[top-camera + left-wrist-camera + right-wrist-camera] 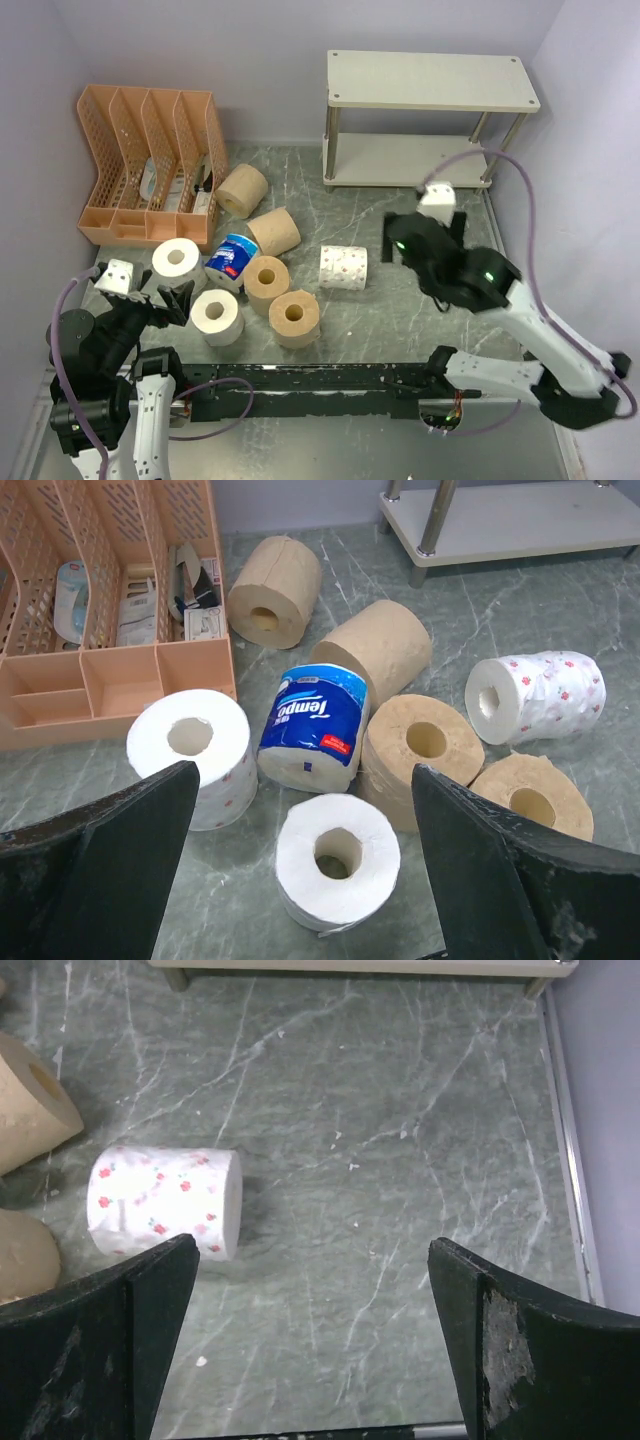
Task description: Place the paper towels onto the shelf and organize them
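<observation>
Several paper towel rolls lie in a cluster at centre-left of the table: two white ones (177, 262) (217, 316), a blue-and-white wrapped one (232, 257), tan ones (243, 190) (274, 231) (267, 282) (294, 318), and a dotted white one (343, 267). The cream two-tier shelf (430, 82) stands at the back right with nothing on it. My left gripper (170, 303) is open, just short of the near white roll (338, 855). My right gripper (420, 240) is open and empty above bare table, right of the dotted roll (165, 1200).
An orange slotted file organizer (140, 165) with small items stands at the back left, next to the rolls. Purple walls close in the back and both sides. The table's right rim (565, 1160) runs close to my right gripper. A black rail (320, 380) lies along the near edge.
</observation>
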Action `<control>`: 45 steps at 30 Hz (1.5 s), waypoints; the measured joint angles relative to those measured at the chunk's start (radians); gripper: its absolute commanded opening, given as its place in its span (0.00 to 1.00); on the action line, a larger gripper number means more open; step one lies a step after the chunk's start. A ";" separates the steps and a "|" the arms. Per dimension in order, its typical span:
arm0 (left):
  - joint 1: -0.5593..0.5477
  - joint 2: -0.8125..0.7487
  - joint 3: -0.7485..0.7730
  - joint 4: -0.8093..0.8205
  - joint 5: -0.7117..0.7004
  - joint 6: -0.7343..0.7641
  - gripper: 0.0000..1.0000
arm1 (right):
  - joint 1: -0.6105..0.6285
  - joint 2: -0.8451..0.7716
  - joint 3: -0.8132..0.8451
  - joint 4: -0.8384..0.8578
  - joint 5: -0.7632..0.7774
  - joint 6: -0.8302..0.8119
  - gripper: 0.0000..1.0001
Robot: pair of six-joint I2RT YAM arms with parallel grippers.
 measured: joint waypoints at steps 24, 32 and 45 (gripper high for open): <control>0.000 0.025 -0.001 0.000 0.031 0.004 0.99 | 0.003 0.190 -0.312 0.547 -0.216 0.051 1.00; 0.000 0.023 -0.001 0.001 0.037 0.007 0.99 | -0.068 0.129 -0.425 0.622 -0.228 0.130 1.00; 0.000 0.023 -0.002 0.001 0.041 0.008 0.99 | -0.270 0.060 -0.668 0.819 -0.484 0.217 0.99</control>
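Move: The floral-wrapped paper towel roll, lying on its side, is about 12 cm to the right hand's left, 3 cm ahead and 24 cm below. On its far side from this hand are two upright brown rolls, 28 cm left and 2 cm back, and 22 cm left and 11 cm back; a brown roll lying down is 27 cm left and 12 cm ahead. From the left hand, the floral roll is roughly 35 cm right, 11 cm ahead and 25 cm below. The right hand heads for the floral roll: it first bobs a few centimetres left and back, then swings farther left and sinks, easing back to the right as it drops. In all it comes down about 17 cm, 7 cm left and a little forward, to just above the roll's right end. The wrist rolls its left side up some 25 degrees and tips slightly down; the fingers stay wide open, and no grip is taken. ##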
